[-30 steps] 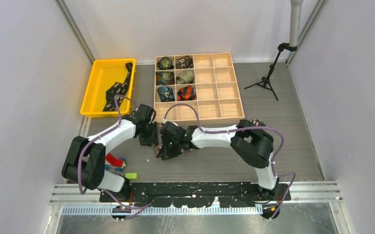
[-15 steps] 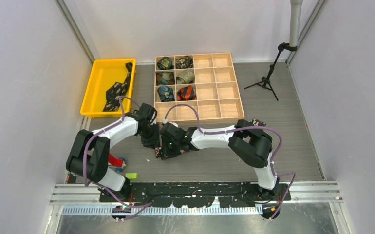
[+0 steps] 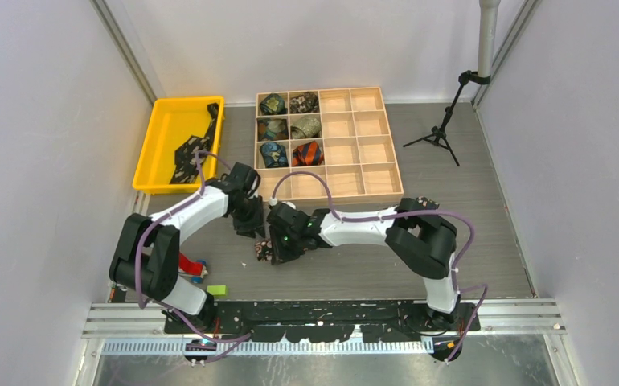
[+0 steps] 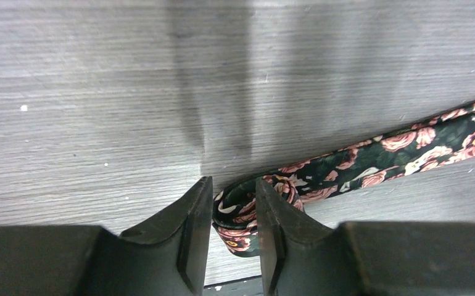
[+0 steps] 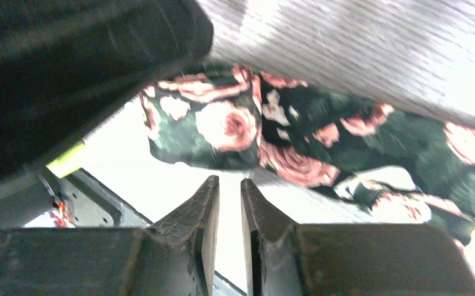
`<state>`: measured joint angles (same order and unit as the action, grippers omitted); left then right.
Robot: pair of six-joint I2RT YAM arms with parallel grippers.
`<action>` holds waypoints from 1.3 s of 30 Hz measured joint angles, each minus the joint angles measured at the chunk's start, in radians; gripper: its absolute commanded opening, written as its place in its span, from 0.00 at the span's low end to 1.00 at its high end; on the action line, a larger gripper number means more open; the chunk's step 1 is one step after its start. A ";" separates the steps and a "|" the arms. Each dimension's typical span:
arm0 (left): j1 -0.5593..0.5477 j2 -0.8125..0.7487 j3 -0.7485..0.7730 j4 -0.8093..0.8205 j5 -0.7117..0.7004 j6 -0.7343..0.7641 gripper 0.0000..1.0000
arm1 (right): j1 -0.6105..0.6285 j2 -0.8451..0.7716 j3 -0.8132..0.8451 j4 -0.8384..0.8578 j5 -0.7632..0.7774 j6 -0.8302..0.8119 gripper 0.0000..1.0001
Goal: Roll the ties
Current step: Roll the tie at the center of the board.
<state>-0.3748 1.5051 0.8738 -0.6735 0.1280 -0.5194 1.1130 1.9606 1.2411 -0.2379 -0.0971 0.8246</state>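
Observation:
The dark floral tie (image 4: 408, 145) lies across the grey table with its near end folded into a small coil. My left gripper (image 4: 234, 185) is partly open around that coil, one finger on each side. In the top view the left gripper (image 3: 252, 227) and right gripper (image 3: 272, 249) meet over the tie's coiled end (image 3: 260, 248). My right gripper (image 5: 229, 185) hovers just short of the floral tie (image 5: 223, 126), jaws a narrow gap apart with nothing between them. A black dotted tie (image 3: 190, 149) lies unrolled in the yellow bin (image 3: 157, 137).
A wooden grid box (image 3: 362, 141) behind the arms holds several rolled ties (image 3: 290, 129) in its left cells. A black tripod (image 3: 439, 133) stands at the back right. Small red and blue things (image 3: 190, 265) and a green block (image 3: 217, 289) lie near the left arm's base.
The left gripper has barely moved, still at the tie's end. The right gripper's jaws have parted slightly.

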 measured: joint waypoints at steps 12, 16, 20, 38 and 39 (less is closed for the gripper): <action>0.000 -0.190 0.012 -0.041 -0.136 -0.005 0.56 | -0.026 -0.187 0.041 -0.100 -0.013 -0.043 0.24; 0.003 -0.360 -0.053 -0.040 -0.178 -0.026 0.61 | -0.066 -0.160 0.092 -0.099 -0.033 -0.040 0.23; 0.004 -0.528 -0.154 -0.041 -0.187 -0.056 0.62 | -0.101 -0.100 0.124 -0.098 -0.059 -0.036 0.22; 0.004 -0.704 -0.403 0.082 -0.019 -0.210 0.60 | -0.121 0.036 0.131 -0.038 -0.126 -0.002 0.19; 0.004 -0.705 -0.410 0.086 -0.016 -0.211 0.60 | -0.121 0.036 0.123 -0.031 -0.126 -0.001 0.19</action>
<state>-0.3706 0.8005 0.4633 -0.5877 0.1120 -0.7307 0.9924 1.9965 1.3640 -0.2687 -0.2230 0.8234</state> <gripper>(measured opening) 0.602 0.196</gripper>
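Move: The rolled end of the tie lies about 3 cm back, 2 cm right and 2 cm below the left hand, and roughly 2 cm ahead and 3 cm left of the right hand, about 1 cm lower. The green block is some 15 cm back and 8 cm left of the left hand, with the toy train about 8 cm back and 15 cm left. The middle of the wooden box lies some 31 cm ahead and 13 cm right of the right hand. The tie roll is left bare on its left side as the left hand comes free, rising about 7 cm and drifting left while its fingers open clearly, then swinging back towards the base and partly down, the wrist tilting the fingertips forward and right. Meanwhile the right hand hops up some 9 cm, goes forward about 5 cm, and comes partly down close over the roll's right part, its fingers staying nearly shut. ##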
